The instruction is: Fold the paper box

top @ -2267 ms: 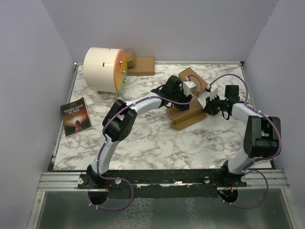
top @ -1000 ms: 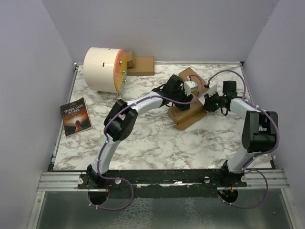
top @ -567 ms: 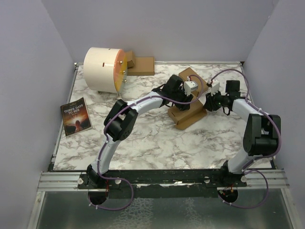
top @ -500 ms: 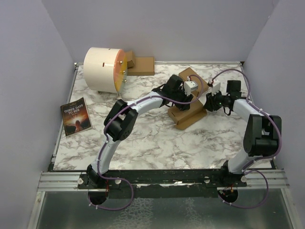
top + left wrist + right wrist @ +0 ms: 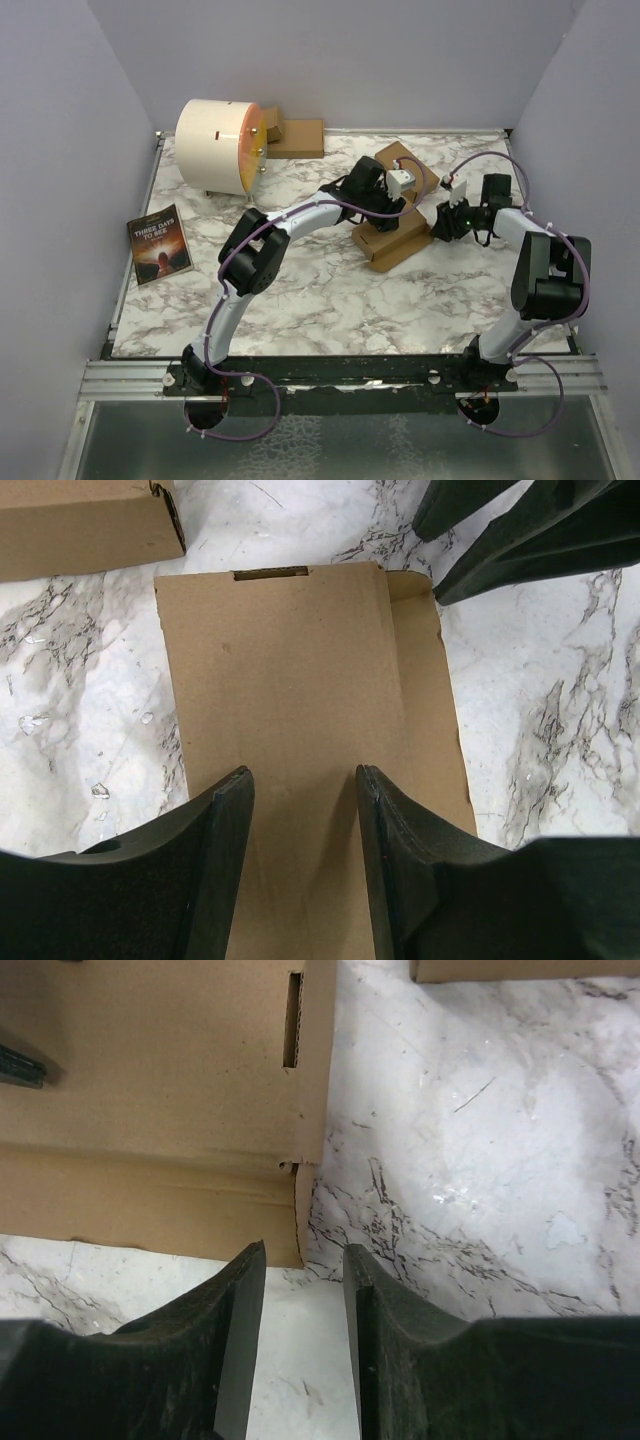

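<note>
The paper box point(image 5: 392, 243) lies as a small brown oblong carton in the middle right of the table. In the left wrist view its flat top point(image 5: 300, 670) with a slot at the far edge fills the middle. My left gripper point(image 5: 303, 780) stands open right over that top face, with nothing between its fingers; from above the left gripper point(image 5: 392, 207) hangs over the box's far end. My right gripper point(image 5: 303, 1255) is open over bare marble, just off the box's corner point(image 5: 285, 1210). In the top view the right gripper point(image 5: 438, 222) sits beside the box's right end.
A second brown carton point(image 5: 412, 165) lies just behind the box, and its edge point(image 5: 80, 525) shows in the left wrist view. A white drum with an orange face point(image 5: 218, 145) and brown cardboard point(image 5: 296, 138) stand at the back left. A book point(image 5: 159, 243) lies at the left edge.
My right gripper has opened and drawn back to the right, off the box's right end. The left gripper has stayed over the box, and the box has barely shifted.
</note>
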You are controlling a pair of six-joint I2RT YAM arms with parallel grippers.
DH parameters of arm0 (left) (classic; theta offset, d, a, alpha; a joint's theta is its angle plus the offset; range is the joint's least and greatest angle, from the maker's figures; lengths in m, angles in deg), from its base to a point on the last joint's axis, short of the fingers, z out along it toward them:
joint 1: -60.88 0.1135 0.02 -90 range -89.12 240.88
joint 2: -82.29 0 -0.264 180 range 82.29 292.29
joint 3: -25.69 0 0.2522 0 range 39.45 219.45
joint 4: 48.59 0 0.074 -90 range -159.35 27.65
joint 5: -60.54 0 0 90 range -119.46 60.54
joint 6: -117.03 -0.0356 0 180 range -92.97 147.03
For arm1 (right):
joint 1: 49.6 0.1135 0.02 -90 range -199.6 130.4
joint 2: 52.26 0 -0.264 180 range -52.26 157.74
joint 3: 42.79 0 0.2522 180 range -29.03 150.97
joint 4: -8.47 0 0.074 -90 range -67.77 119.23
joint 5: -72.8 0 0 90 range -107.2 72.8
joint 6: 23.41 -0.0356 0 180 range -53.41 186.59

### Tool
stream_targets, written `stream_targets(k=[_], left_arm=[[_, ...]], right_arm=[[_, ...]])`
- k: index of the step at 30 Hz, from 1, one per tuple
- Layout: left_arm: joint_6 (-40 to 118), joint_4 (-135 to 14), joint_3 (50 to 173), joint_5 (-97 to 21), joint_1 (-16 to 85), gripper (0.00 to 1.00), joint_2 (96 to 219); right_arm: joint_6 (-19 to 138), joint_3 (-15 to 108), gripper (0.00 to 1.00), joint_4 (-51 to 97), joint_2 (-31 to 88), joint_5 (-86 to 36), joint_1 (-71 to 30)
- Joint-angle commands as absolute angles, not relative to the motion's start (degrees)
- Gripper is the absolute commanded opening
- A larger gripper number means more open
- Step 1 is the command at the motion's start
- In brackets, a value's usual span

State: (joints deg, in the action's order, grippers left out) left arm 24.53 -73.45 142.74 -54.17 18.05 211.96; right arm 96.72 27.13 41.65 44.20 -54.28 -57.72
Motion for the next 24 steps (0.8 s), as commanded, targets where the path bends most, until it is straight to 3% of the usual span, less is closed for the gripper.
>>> stream_targets(k=[1,24], left_arm=[[25.37,-82.52,141.13,-55.7,17.15,0.49,216.84],[25.31,-83.37,141.93,-56.56,17.18,0.49,217.39]], right_arm=[[98.3,27.49,0.35,41.89,45.94,-56.45,-57.86],[98.98,28.01,0.09,40.38,47.23,-56.05,-57.77]])
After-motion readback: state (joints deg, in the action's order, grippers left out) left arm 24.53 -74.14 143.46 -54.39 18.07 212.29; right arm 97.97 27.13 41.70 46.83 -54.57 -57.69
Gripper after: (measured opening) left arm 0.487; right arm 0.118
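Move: The right hand hovers just above the small corner tab at the right end of the box's open side flap, which is about 2 cm straight below its fingers. The flap's middle is roughly 8 cm left and 4 cm back, the lid's middle some 10 cm left and 1 cm ahead at about hand height, and the other brown carton about 16 cm ahead and 8 cm left. From the left hand, that tab is about 11 cm right, 3 cm back and 2 cm below. Down goes the right hand, only about 1.5 cm, onto the corner tab; it then stays put while its part-open fingers keep closing to a narrow gap, one on each side of the tab, to pinch its edge. The left hand doesn't move, its half-open fingertips still resting on the lid. ##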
